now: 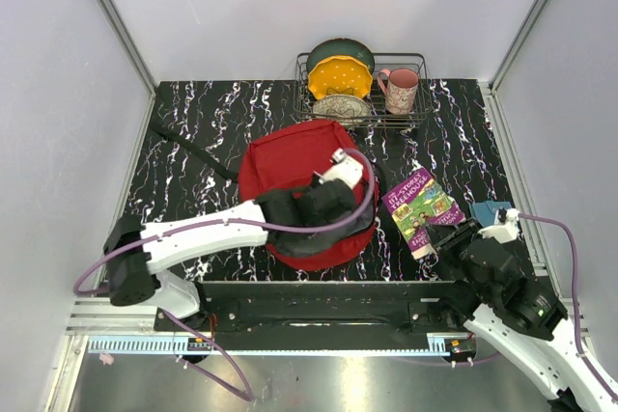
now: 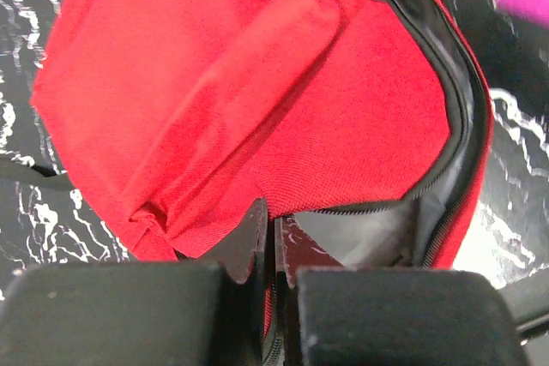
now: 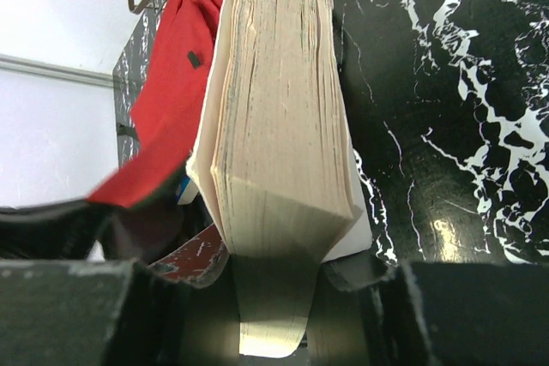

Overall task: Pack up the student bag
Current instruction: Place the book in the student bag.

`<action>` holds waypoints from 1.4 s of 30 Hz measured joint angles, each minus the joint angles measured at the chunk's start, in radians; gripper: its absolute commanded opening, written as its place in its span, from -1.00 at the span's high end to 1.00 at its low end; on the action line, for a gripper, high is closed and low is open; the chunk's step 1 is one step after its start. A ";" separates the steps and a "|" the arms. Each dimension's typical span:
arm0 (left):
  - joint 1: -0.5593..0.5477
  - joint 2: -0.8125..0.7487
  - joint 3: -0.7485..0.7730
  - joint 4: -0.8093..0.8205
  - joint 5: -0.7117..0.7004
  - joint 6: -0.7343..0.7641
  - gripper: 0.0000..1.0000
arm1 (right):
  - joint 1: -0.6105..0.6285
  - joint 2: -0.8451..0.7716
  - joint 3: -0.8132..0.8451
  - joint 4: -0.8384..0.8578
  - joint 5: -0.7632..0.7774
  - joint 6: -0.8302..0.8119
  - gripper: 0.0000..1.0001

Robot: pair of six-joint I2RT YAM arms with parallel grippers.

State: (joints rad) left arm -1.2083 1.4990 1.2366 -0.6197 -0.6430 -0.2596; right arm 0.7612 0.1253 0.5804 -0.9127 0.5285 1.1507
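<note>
The student bag (image 1: 290,156) is a red backpack lying flat in the middle of the table, its zipper open along the right side and dark grey lining (image 2: 377,233) showing. My left gripper (image 1: 323,209) is shut on the bag's zipper edge at its near side, with red fabric pinched between the fingers (image 2: 274,220). A purple-covered paperback book (image 1: 420,202) lies to the right of the bag. My right gripper (image 1: 436,236) is shut on the book's near end, and the yellowed page block (image 3: 279,126) runs away from the jaws (image 3: 279,263). The red bag (image 3: 171,100) shows to the left.
A wire dish rack (image 1: 410,121) at the back holds a green bowl, a yellow plate (image 1: 339,76) and a patterned plate. A pink mug (image 1: 400,89) stands in its right end. A black strap (image 1: 193,151) trails left of the bag. A small blue object (image 1: 488,211) lies right of the book.
</note>
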 measured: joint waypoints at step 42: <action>0.161 -0.126 0.111 -0.009 0.078 -0.116 1.00 | 0.000 0.141 -0.216 0.498 -0.603 0.146 1.00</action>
State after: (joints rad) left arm -1.0470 1.3731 1.3479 -0.6285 -0.5648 -0.3752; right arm 0.7609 0.2665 0.3645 -0.4149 -0.0746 1.2964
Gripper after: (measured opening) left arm 0.035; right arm 0.330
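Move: The purple treehouse book is already pinched in the right hand, its middle about 5 cm ahead, 3 cm left and 3 cm below. The student bag's mouth lies some 25 cm left, 2 cm back and 9 cm below that hand; the blue case is around 18 cm right, 4 cm ahead, 13 cm lower. From the left hand, gripping the flap edge, the mouth is about 8 cm back, 2 cm right, 7 cm below; the book is 24 cm right, 5 cm back, 3 cm lower. The purple book, kept in the right hand's grip, is swung left about 13 cm and slightly back towards the bag mouth, turning some 30 degrees counter-clockwise while the hand's left side rolls up; it lifts about 3 cm midway, then sinks back to starting height. Meanwhile the left hand, still pinching the flap, quickly pulls it up about 8 cm and somewhat forward, tilting its left side down, then holds it and eases on forward. ##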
